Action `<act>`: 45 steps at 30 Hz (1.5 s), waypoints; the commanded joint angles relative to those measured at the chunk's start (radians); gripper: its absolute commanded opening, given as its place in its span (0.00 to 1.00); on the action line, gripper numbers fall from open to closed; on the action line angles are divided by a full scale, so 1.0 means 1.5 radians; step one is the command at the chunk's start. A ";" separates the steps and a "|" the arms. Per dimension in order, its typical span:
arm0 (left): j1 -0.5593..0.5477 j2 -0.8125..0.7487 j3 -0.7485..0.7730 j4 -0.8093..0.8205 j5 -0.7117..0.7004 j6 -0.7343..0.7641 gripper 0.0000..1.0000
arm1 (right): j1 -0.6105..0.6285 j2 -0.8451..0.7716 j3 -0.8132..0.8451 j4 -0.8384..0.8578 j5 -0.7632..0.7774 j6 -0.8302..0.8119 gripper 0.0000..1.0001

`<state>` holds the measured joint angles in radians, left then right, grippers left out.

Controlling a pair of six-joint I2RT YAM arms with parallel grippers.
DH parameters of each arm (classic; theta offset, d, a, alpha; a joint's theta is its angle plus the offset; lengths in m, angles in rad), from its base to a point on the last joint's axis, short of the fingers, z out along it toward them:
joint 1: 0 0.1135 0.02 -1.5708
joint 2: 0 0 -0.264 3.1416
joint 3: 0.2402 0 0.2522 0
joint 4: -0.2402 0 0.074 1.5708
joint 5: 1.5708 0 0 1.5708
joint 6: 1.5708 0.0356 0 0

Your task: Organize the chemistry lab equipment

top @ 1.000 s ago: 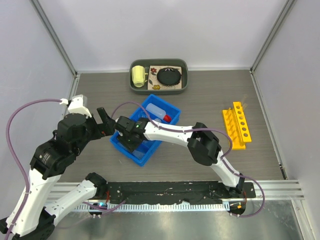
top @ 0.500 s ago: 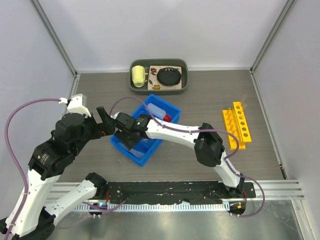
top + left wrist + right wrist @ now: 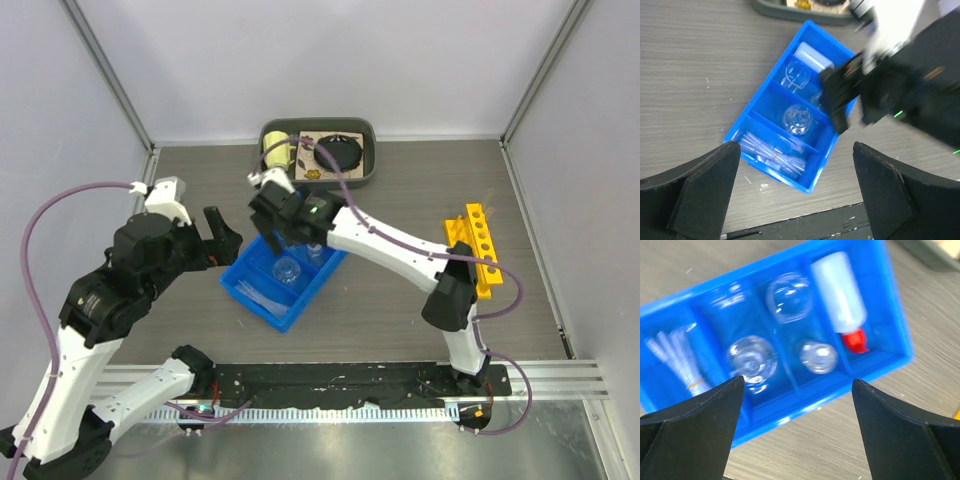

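A blue divided bin (image 3: 240, 292) holds the lab glassware. In the right wrist view its compartments hold a white red-capped squeeze bottle (image 3: 840, 292), a round flask (image 3: 751, 360), two clear beakers (image 3: 789, 297) and a banded bundle of thin tubes (image 3: 677, 352). My right gripper (image 3: 272, 205) hangs open and empty above the bin's far end (image 3: 798, 380). My left gripper (image 3: 225, 238) is open and empty to the left of the bin, and looks down on it (image 3: 795, 145). The yellow tube rack (image 3: 478, 250) lies at the right.
A grey tray (image 3: 366, 170) at the back holds a yellow mug (image 3: 275, 152) and a round black disc (image 3: 338, 152). The right arm (image 3: 400, 250) stretches across the table's middle. Grey walls close in both sides.
My right gripper has lifted out of the blue bin and swung toward the back, uncovering its compartments. My left gripper has shifted slightly up and right.
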<state>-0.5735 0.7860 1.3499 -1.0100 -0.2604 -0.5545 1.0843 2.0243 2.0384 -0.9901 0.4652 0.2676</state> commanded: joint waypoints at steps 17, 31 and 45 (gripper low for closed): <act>0.004 0.143 0.080 0.045 0.058 0.071 1.00 | -0.281 -0.241 -0.112 -0.089 0.223 0.082 0.96; 0.004 0.173 0.077 0.111 0.033 0.083 1.00 | -0.293 -0.395 -0.142 -0.062 0.291 0.064 0.96; 0.004 0.165 0.083 0.090 0.024 0.071 1.00 | -0.294 -0.469 -0.119 -0.077 0.264 0.068 0.96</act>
<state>-0.5735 1.0481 1.4433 -0.8948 -0.2161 -0.4557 0.6422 1.3933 1.8194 -1.1183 0.8524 0.3649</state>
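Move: The right hand, empty and open, hangs about 18 cm above the middle of the filled blue tray. The yellow rack stands some 39 cm to its right and nearly level with it, and the grey tray with the mug and plate lies roughly 25 cm ahead and 7 cm to the right. From the left hand the blue tray's middle is about 10 cm ahead, 11 cm to the right and 32 cm below. The right hand clears off the blue tray, sweeping some 30 cm to the right over the open table towards the yellow rack and climbing about 17 cm; it first swings forward, then draws back again, turning roughly 45 degrees clockwise while the fingertips tilt up, and comes to rest high up, still short of the rack. Meanwhile the left hand, also open, dips briefly and eases forward and right towards the blue tray, staying high; neither hand touches anything. ##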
